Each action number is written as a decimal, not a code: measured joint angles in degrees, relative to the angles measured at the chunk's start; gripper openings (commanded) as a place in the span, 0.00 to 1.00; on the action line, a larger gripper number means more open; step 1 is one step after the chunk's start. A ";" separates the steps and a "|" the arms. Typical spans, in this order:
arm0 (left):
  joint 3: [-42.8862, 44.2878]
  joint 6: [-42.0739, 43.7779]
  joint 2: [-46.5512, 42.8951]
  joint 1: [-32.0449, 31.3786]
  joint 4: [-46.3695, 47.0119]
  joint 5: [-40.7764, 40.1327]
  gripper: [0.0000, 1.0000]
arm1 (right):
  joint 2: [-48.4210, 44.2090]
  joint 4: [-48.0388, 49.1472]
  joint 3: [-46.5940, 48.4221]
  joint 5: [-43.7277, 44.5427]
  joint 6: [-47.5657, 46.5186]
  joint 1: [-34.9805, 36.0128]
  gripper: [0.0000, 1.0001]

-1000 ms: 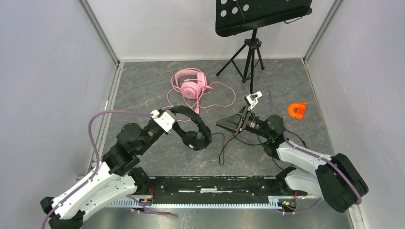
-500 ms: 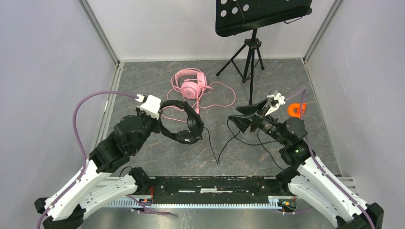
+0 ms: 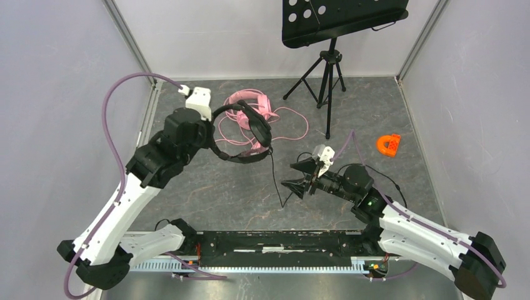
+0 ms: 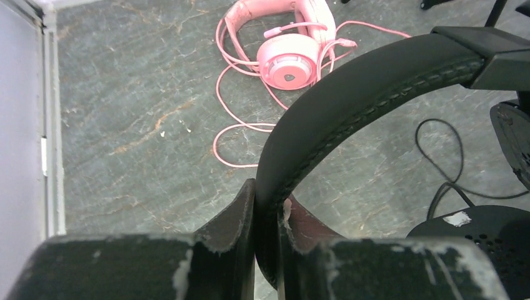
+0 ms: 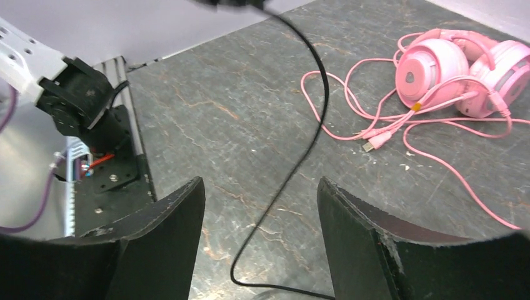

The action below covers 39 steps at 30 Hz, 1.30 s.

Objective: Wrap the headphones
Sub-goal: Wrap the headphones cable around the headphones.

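My left gripper (image 4: 267, 200) is shut on the padded band of the black headphones (image 4: 350, 94) and holds them up off the floor (image 3: 244, 134), in front of the pink headphones (image 3: 240, 100). The pink headphones (image 4: 290, 59) lie on the floor with their long pink cable (image 5: 437, 162) in loose loops. A thin black cable (image 3: 273, 178) hangs down from the black headset to the floor. My right gripper (image 3: 299, 177) is low near the centre and open. In the right wrist view the black cable (image 5: 306, 125) runs between its spread fingers (image 5: 261, 187), touching neither.
A black music stand (image 3: 328, 69) on a tripod stands at the back. A small orange plastic piece (image 3: 388, 145) lies at the right. Grey walls close in both sides, and the arms' base rail (image 3: 275, 250) runs along the near edge.
The left arm has carried the black headphones back, over the pink ones. The right gripper has turned near the centre, down by the hanging cable.
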 measured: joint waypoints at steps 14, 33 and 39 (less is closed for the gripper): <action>9.33 -7.56 -0.94 4.48 -2.51 15.67 0.02 | 4.74 15.98 -8.26 3.41 -7.13 5.07 0.71; 9.46 -14.84 -4.57 4.50 1.77 31.63 0.02 | 10.16 32.26 -19.04 7.10 -7.32 9.14 0.00; 9.16 -17.38 -6.25 4.50 4.92 37.27 0.02 | 6.34 34.45 -20.65 7.41 -8.02 9.14 0.19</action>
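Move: The cable you want hangs from the black headphones near the open right fingers: from the right hand its nearest run is about 5 cm left, 2 cm back and 6 cm below. The cable's ear cup is roughly 8 cm ahead, 8 cm left and 6 cm above. From the left hand, still gripping the headband, that run is some 17 cm right, 11 cm back and 16 cm below; the pink headphones lie around 16 cm ahead, 10 cm right and 29 cm below. Sink the open right gripper about 7 cm, easing slightly back, then shut its fingers on the hanging cable and begin to rise with it pinched. Meanwhile keep the left gripper's hold on the headband and carry the black headphones up about 11 cm, back and to the left, rolling the hand's left side down some 35 degrees while swinging it clockwise. ##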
